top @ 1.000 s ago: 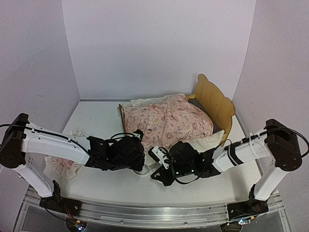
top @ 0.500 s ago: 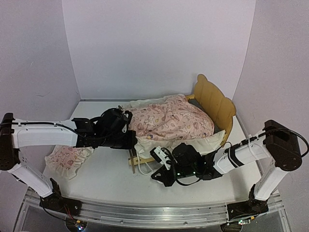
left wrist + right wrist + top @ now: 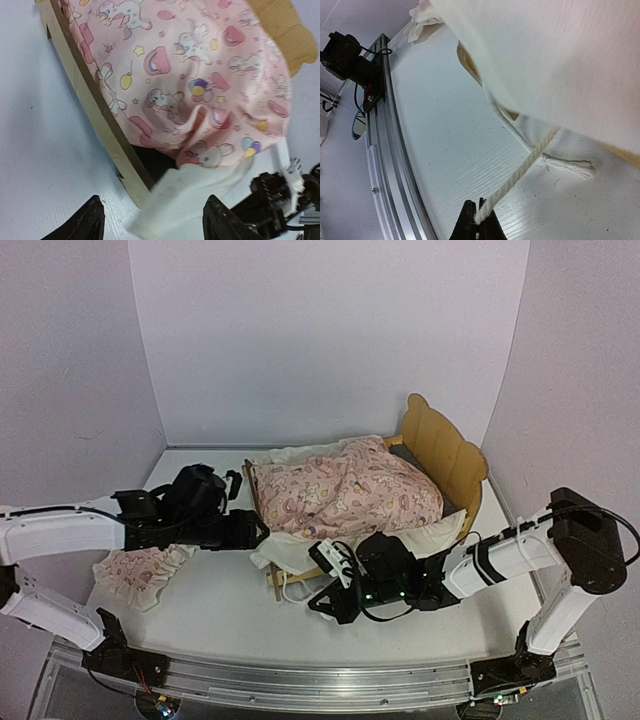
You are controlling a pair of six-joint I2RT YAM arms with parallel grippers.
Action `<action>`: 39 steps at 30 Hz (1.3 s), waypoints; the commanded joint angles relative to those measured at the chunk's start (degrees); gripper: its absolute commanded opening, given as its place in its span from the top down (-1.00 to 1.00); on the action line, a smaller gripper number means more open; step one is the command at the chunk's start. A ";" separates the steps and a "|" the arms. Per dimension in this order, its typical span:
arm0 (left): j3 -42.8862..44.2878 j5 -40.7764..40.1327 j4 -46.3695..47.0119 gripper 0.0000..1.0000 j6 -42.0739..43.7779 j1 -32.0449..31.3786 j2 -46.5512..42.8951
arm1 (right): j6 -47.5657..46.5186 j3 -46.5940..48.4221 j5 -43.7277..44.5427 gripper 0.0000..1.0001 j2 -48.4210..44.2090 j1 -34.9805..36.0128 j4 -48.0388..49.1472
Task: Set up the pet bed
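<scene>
The pet bed (image 3: 441, 446) is a light plywood frame with a wavy headboard, lying at the table's middle right. A pink patterned blanket (image 3: 345, 490) with a white ruffle (image 3: 195, 200) covers it, and a strip of dark mattress (image 3: 155, 162) shows under the blanket's edge by the side rail (image 3: 95, 115). My left gripper (image 3: 257, 531) hovers open at the bed's foot corner, its fingers (image 3: 92, 220) apart over the ruffle and holding nothing. In front of the bed, my right gripper (image 3: 480, 216) is shut on a white cord (image 3: 520, 170) that runs up under the blanket.
A small pink ruffled pillow (image 3: 140, 565) lies on the table at the left, under my left arm. The aluminium base rail (image 3: 385, 125) runs along the near edge. White walls stand at the back and on both sides.
My left gripper has let go of the blanket, opened and drawn back to the left. The blanket now hangs over the foot end. The right arm has barely moved.
</scene>
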 commanded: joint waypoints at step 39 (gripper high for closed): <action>-22.34 -1.22 63.67 0.78 15.54 -19.32 11.72 | 31.37 0.31 1.87 1.00 1.33 1.00 19.02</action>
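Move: The right fingers already pinch the end of the bed's cord, right at their tips; for the open left hand it lies about 12 cm back, 11 cm right and 10 cm down. The bed's near left corner is some 9 cm back, 4 cm right and 11 cm below the left hand. The blanket's white hem lies about 5 cm back, 6 cm right and 8 cm below the left hand. Left hand swings back and right, some 10 cm each, dipping and closing beside the cord the right lifts 5 cm. ##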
